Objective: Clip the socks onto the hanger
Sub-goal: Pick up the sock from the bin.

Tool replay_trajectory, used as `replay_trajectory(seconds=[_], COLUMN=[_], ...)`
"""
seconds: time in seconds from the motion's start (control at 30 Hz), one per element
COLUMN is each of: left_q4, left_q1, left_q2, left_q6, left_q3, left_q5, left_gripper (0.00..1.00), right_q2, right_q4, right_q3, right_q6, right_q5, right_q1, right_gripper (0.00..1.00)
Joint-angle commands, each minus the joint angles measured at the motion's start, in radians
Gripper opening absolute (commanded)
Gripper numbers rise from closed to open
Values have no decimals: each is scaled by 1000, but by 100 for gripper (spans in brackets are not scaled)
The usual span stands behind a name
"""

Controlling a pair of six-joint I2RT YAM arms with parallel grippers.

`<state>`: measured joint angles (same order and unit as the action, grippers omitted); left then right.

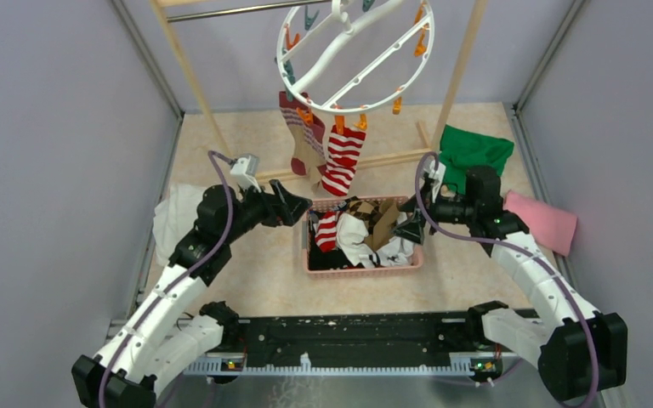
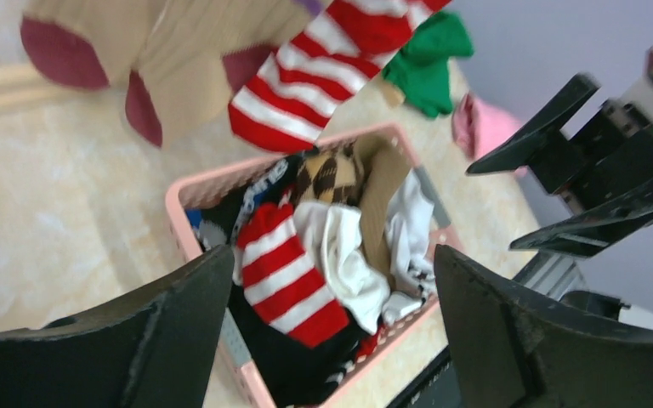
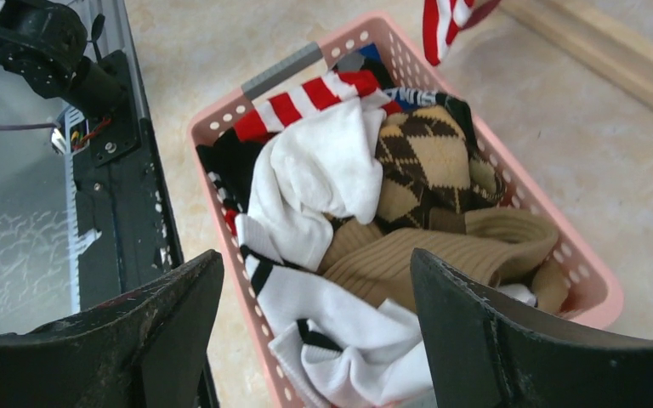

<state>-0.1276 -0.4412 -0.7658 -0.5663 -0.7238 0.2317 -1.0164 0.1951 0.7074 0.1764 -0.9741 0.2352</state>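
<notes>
The white ring hanger (image 1: 353,55) with orange and teal pegs hangs at the back. Three socks are clipped to it: two tan and maroon socks (image 1: 303,136) (image 2: 161,59) and a red-and-white striped sock (image 1: 341,159) (image 2: 323,76). Below stands a pink basket (image 1: 361,270) heaped with socks: red-and-white striped (image 2: 285,280) (image 3: 306,100), brown argyle (image 3: 425,161), white with black bands (image 3: 332,331), ribbed tan (image 3: 442,255). My left gripper (image 1: 302,206) (image 2: 332,263) is open at the basket's left rim, empty. My right gripper (image 1: 410,229) (image 3: 316,263) is open over the basket's right end, holding nothing.
A green cloth (image 1: 472,149) and a pink cloth (image 1: 544,221) lie right of the basket, and a white cloth (image 1: 174,217) lies at the left wall. The wooden rack frame (image 1: 195,76) carries the hanger. A black rail (image 1: 349,340) runs along the near edge.
</notes>
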Motion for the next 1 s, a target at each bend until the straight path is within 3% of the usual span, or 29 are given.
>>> replay_trajectory(seconds=[0.0, 0.13, 0.2, 0.37, 0.63, 0.8, 0.9, 0.97], left_q4=[-145, -266, -323, -426, -635, -651, -692, -729], left_q1=[-2, -27, -91, -351, -571, -598, -601, -603], left_q2=[-58, -130, -174, -293, -591, -723, -781, -808], left_q6=[39, 34, 24, -35, -75, -60, -76, -87], left_q3=[-23, -67, -96, -180, -390, -441, -475, -504], left_q5=[86, 87, 37, -213, -577, -663, -710, -742], left_gripper=[88, 80, 78, 70, 63, 63, 54, 53], right_q2=[27, 48, 53, 66, 62, 57, 58, 59], right_q4=[99, 91, 68, -43, -82, -132, -147, -151], right_q3=[25, -7, -22, -70, -83, -89, -92, -94], right_q6=[31, -3, -19, -85, -125, -138, -150, -149], right_q5=[-7, -4, -3, 3, -8, -9, -21, -23], right_q1=[-31, -50, -56, -82, -90, -91, -89, -89], right_gripper=[80, 79, 79, 78, 77, 77, 76, 76])
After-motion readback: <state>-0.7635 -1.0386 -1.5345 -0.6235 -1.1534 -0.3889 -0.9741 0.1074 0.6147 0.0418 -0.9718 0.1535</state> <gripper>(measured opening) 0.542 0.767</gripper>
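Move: The red-striped sock in the bin lies nearly straight below the left gripper, about 7 cm to its right and 20 cm down, roughly level fore and aft. The white sock is some 8 cm right of the striped one, and the brown checked sock about 10 cm right and 5 cm farther out. Black cloth lies some 7 cm nearer than the striped sock. From the right gripper the striped sock is about 20 cm left, 4 cm ahead and 13 cm down. Bring the left gripper down about 17 cm into the bin towards the near end of the red-striped sock, slanting some 7 cm right and 5 cm back, mostly in the middle of the descent. Meanwhile turn the wrist by more than 50 degrees so the fingers swing from level to steeply down, and narrow them to about half open, one fingertip either side of the sock's end. ##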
